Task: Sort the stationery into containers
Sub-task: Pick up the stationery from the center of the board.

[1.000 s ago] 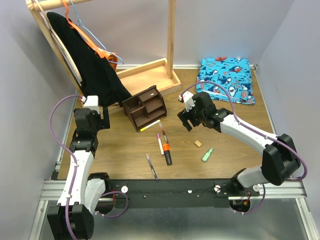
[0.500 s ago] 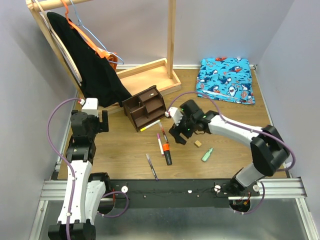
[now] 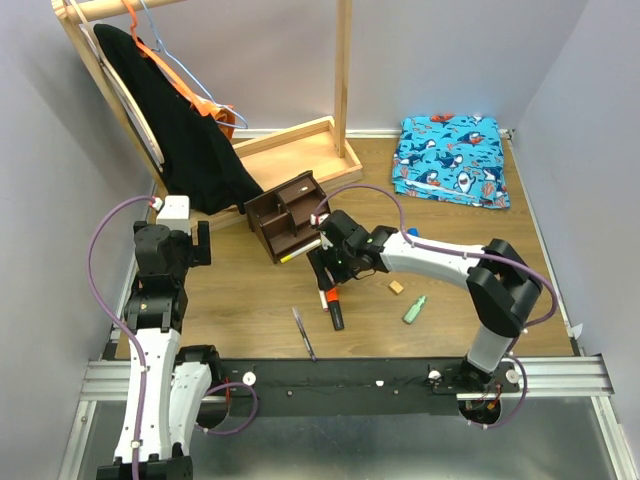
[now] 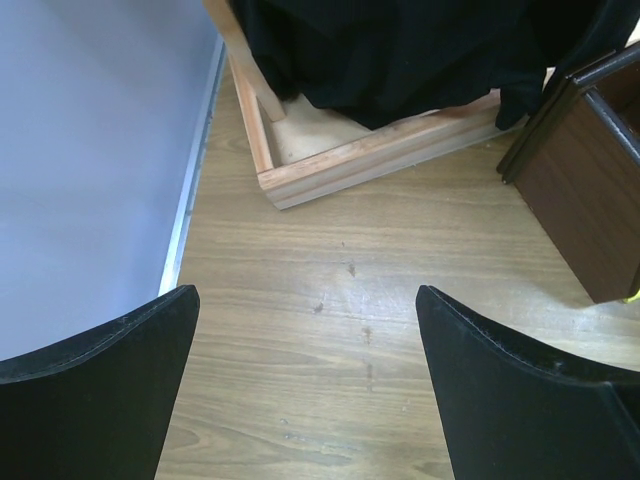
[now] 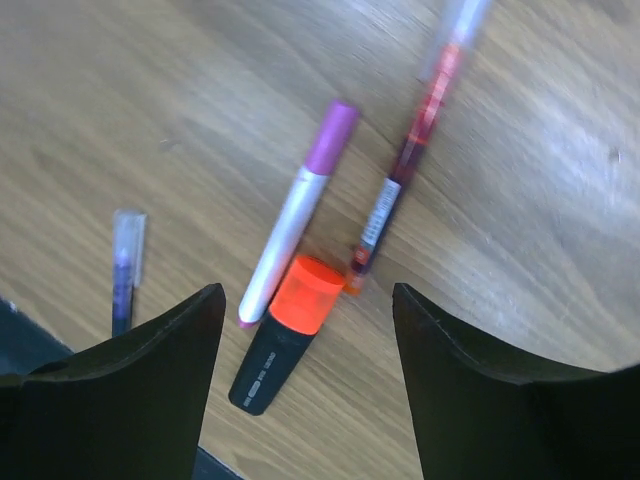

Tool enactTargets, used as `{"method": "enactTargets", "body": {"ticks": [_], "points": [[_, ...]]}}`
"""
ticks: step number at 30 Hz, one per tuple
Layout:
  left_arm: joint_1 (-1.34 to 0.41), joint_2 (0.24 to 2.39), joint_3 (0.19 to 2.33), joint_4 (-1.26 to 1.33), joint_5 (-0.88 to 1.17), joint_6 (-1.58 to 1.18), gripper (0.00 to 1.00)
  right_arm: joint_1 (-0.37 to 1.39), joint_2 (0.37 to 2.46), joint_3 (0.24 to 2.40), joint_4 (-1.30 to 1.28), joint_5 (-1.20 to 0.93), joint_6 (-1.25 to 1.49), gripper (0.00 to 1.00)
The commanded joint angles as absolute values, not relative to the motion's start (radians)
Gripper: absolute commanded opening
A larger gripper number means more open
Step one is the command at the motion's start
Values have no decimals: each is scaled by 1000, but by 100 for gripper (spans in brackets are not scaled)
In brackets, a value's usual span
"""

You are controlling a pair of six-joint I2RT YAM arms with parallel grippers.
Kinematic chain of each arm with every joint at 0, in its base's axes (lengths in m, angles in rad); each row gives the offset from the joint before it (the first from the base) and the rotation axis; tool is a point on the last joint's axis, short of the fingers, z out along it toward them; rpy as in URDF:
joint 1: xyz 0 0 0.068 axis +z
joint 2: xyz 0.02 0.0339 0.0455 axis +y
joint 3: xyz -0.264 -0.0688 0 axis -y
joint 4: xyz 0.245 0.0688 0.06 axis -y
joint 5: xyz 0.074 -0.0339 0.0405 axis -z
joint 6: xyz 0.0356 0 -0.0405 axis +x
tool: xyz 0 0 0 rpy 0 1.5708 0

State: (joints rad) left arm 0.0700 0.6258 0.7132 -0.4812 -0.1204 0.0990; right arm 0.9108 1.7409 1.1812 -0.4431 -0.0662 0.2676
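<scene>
My right gripper (image 3: 323, 276) hangs open low over a cluster of pens just in front of the dark brown organiser (image 3: 290, 215). In the right wrist view my right gripper (image 5: 306, 300) has the black-orange marker (image 5: 285, 335) lying between its fingers, not touching them. Beside the marker are a pink-white pen (image 5: 298, 215) and a thin red-dark pen (image 5: 408, 155); a purple-grey pen (image 5: 124, 272) lies further left. A yellow-white pen (image 3: 300, 251), tan eraser (image 3: 397, 287) and mint highlighter (image 3: 414, 309) lie on the table. My left gripper (image 4: 308, 300) is open over bare wood, left of the organiser (image 4: 590, 200).
The pale wooden rack frame (image 3: 300, 148) stands behind the organiser, with a black garment (image 3: 180, 130) and an orange hanger (image 3: 218, 112) on it. A blue shark-print cloth (image 3: 452, 158) lies at the back right. Grey walls close in both sides.
My right arm has swung left and down from mid-table to just over the markers. The left gripper has drawn slightly left and back. No object has moved.
</scene>
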Motion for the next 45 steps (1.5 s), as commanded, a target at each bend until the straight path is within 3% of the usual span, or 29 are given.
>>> {"method": "enactTargets", "body": {"ticks": [1,9,28,44,45], "points": [[69,607,745,-526,-127,124,99,911,1786,1200,-518,37,501,73],[69,601,715,-508,-100,164,99,917,1802,1169,-506,6,558,60],[68,611,689,-477,-87,124,99,920,1877,1123,-523,6,591,58],[69,652,707,-466,-83,110,99,985,1937,1049,-600,26,617,49],[69,655,710,-466,-83,109,99,989,1942,1037,-606,29,623,44]]}}
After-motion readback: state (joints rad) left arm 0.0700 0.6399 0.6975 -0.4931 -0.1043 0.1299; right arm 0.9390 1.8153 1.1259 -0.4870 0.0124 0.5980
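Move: The orange-capped marker lies under the right hand, its middle about 5 cm back, 2 cm to the right and 6 cm down. On the same table level, the purple pen is about 1 cm to the hand's left and level with it. The red pen is roughly 4 cm straight ahead, the clear-capped pen some 10 cm back and 5 cm left. From the left hand, the marker is about 32 cm right, 9 cm back and 21 cm below. The right fingers come down either side of the marker's orange cap and end up touching it, narrowing from wide to about half open without clamping shut. The hand sinks about 5 cm while easing back and a little right, away from the red pen, and turns roughly 15 degrees clockwise, mostly early on. ##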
